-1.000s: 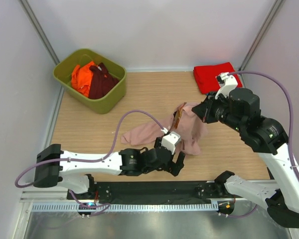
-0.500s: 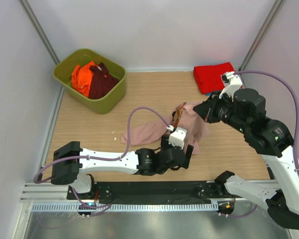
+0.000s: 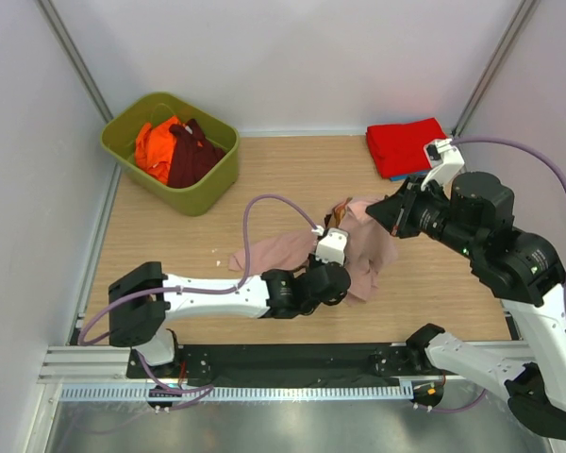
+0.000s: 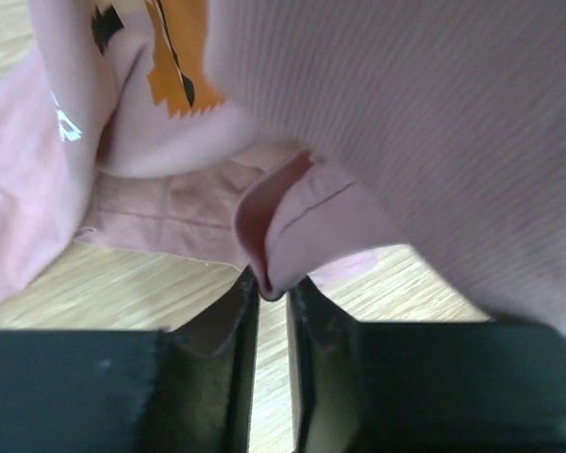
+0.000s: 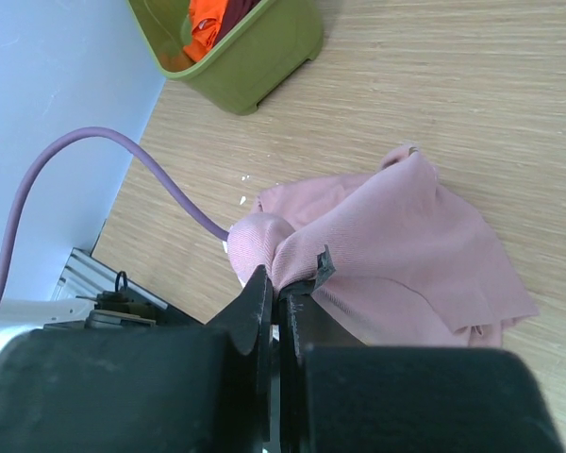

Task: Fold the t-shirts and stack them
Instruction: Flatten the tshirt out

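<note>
The dusty-pink t-shirt [image 3: 368, 243] lies crumpled at the table's middle, one part lifted. My right gripper [image 3: 390, 209] is shut on a raised bunch of it, and in the right wrist view the cloth [image 5: 406, 236] is pinched at that gripper's [image 5: 291, 293] tips. My left gripper [image 3: 338, 276] is at the shirt's near edge. In the left wrist view its jaws [image 4: 274, 283] stand narrow, with a fold of the pink hem [image 4: 292, 236] caught between the tips. The orange print [image 4: 174, 57] shows above. A folded red t-shirt [image 3: 406, 146] lies at the back right. Orange [image 3: 156, 146] and maroon [image 3: 193, 156] t-shirts sit in the bin.
The olive-green bin [image 3: 212, 193] stands at the back left, also seen in the right wrist view as the bin [image 5: 264, 57]. The left arm's purple cable [image 3: 264, 203] loops over the table beside the pink shirt. White walls enclose the table on three sides.
My left arm reached forward and right to the pink shirt's near edge, and its jaws narrowed from wide open onto the hem. My right gripper shifted slightly right, still holding the cloth.
</note>
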You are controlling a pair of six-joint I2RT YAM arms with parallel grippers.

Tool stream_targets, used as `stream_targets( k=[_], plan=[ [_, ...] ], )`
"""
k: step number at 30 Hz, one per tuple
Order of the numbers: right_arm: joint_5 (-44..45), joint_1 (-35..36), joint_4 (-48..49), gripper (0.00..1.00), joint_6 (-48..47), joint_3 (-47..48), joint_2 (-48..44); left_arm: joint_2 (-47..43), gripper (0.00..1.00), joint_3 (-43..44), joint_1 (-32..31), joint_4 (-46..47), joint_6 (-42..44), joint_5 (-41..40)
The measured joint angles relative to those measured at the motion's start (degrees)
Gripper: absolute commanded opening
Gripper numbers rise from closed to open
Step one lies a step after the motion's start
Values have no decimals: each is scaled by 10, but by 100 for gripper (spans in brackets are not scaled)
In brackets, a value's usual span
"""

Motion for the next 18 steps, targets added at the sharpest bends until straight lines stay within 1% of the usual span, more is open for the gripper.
stream_targets(
  k=[1, 2, 6, 8, 14, 16, 18],
  plan=[
    [0, 0, -1, 1, 1, 0, -1, -3, 5, 0, -1, 0, 2, -3],
    [0, 0, -2, 1, 1, 0, -2, -6, 0, 0, -1, 0, 2, -5],
    [1, 0, -3, 1, 0, 0, -2, -28, 0, -6, -1, 5, 8, -11],
    [3, 0, -6, 1, 0, 0, -2, -51, 0, -23, -1, 7, 3, -14],
    [21, 0, -19, 1, -13, 0, -1, -159, 0, -93, -1, -9, -15, -43],
    [12, 0, -21, 1, -24, 0, 2, -206, 0, -102, -1, -34, -16, -59],
    [-14, 0, -24, 1, -35, 2, 11, -247, 0, -103, -1, -52, -15, -75]
  ],
)
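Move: The fold of t-shirt the left fingers are about to shut on is already between their tips, so at no distance. The right gripper, holding the shirt's top, is about 25 cm above that left hand, some 5 cm to its right and 2 cm ahead. The shirt's loose tail lies on the table about 15 cm left, 7 cm ahead and 13 cm below. From the right hand, the fold is some 25 cm down, 5 cm left and 2 cm back. The left fingers close the last of their gap and pinch the t-shirt's fold, then lift it. The hand goes straight up at first, then up and increasingly left, away from under the right gripper: about 9 cm left and 8 cm up overall, turning some 10 degrees. The right hand keeps its grip on the shirt's top and sinks about a centimetre. ##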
